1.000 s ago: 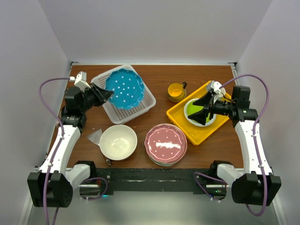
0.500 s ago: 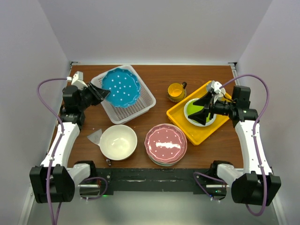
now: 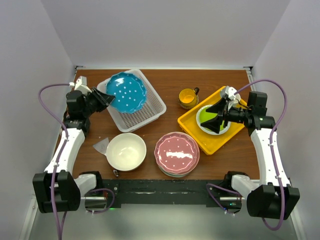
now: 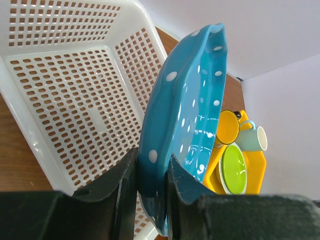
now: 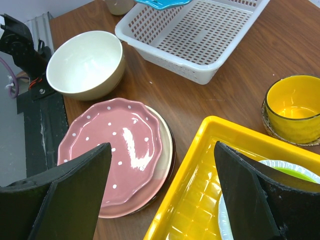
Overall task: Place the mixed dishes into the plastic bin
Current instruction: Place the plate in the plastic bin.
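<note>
My left gripper (image 3: 106, 99) is shut on the rim of the blue white-dotted plate (image 3: 126, 92), which it holds nearly flat over the white plastic bin (image 3: 155, 111). In the left wrist view both fingers pinch the plate (image 4: 185, 110) above the bin's perforated floor (image 4: 75, 90). A large cream bowl (image 3: 126, 151) and a pink dotted plate (image 3: 176, 152), stacked on other dishes, sit on the table near the front. The yellow mug (image 3: 188, 97) stands behind them. My right gripper (image 3: 214, 117) hangs open above the yellow tray, holding nothing.
The yellow tray (image 3: 197, 134) at the right holds a lime-green plate (image 3: 207, 114) and a white cup (image 4: 255, 140). A pale scrap (image 3: 102, 146) lies left of the cream bowl. In the right wrist view the tray's rim (image 5: 200, 170) lies between the fingers.
My left gripper has drawn back to the left with the blue plate, which has shifted left over the bin. The right arm has not moved.
</note>
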Controlling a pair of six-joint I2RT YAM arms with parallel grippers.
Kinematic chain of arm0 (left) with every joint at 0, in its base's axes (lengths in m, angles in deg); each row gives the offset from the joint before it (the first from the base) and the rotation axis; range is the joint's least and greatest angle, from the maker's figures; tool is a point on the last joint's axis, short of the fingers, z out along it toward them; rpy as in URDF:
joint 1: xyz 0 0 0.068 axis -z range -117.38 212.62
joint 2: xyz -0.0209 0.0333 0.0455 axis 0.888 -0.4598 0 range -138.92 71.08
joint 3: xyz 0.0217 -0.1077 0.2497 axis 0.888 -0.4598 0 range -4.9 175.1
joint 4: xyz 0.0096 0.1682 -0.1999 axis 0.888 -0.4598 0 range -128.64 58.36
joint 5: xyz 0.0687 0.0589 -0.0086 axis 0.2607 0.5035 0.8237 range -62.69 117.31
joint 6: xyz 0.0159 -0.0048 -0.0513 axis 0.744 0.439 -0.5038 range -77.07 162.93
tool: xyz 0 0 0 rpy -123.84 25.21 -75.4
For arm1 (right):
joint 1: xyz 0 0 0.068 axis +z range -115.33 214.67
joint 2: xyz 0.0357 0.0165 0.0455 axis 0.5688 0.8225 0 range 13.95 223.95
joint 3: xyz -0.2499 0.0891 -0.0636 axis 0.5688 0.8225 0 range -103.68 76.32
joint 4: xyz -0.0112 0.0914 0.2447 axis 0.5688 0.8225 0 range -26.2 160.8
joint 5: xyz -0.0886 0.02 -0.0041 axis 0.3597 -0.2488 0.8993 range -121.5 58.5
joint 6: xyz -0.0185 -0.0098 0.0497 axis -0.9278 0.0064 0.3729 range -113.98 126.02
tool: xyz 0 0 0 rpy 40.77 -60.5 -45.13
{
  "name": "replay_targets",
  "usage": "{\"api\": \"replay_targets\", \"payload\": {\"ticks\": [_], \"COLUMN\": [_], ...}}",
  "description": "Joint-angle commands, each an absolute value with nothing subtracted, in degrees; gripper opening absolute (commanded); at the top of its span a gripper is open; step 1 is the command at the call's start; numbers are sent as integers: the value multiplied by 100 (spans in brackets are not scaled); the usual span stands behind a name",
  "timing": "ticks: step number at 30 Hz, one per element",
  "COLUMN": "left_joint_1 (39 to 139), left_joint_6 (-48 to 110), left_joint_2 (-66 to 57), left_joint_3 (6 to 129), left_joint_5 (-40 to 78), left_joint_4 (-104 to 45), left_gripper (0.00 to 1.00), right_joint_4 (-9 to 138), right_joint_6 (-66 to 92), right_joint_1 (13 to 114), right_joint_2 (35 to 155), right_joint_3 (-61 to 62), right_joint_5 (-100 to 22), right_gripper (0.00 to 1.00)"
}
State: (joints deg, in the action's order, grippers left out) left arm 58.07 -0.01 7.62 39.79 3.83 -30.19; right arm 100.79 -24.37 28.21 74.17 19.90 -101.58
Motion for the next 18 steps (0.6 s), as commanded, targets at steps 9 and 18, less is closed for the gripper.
{"api": "replay_targets", "payload": {"ticks": [9, 18], "left_joint_1": [5709, 5709], "left_joint_6": [-418, -559], "left_joint_2": [165, -915], "left_joint_3": [4511, 5090], "left_joint_5": [735, 1035], "left_joint_4": [-1828, -1802], "left_gripper": [0, 0], "right_joint_4": [9930, 9922], "right_joint_6": [-2404, -2386], "right_joint_1": [2772, 2763], "right_joint_2": [7301, 7310], "right_joint_3": [2007, 2016], "right_joint_5": [-10348, -10365], "right_gripper": [88, 88]}}
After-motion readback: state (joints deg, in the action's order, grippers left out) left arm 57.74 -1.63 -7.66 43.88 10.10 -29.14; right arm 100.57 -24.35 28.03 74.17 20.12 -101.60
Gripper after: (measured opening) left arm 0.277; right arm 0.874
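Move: The left hand already holds the blue plate by its rim. The bin's middle lies about 10 cm ahead, 8 cm to the right and 17 cm below. The cream bowl is some 16 cm back and 6 cm to the right; the yellow cup is about 9 cm ahead and 35 cm to the right, both roughly 18 cm down. From the idle right hand, the bin is about 20 cm ahead, 34 cm to the left and 20 cm below. Keeping its pinch on the rim, the left hand lowers the blue plate towards the open bin, slowly at first and then faster, sinking about 6 cm while also reaching some 4 cm forward and drifting a little left. On the way the wrist tips the fingers some 10 degrees further down and turns slightly counter-clockwise, the fingers staying closed. ##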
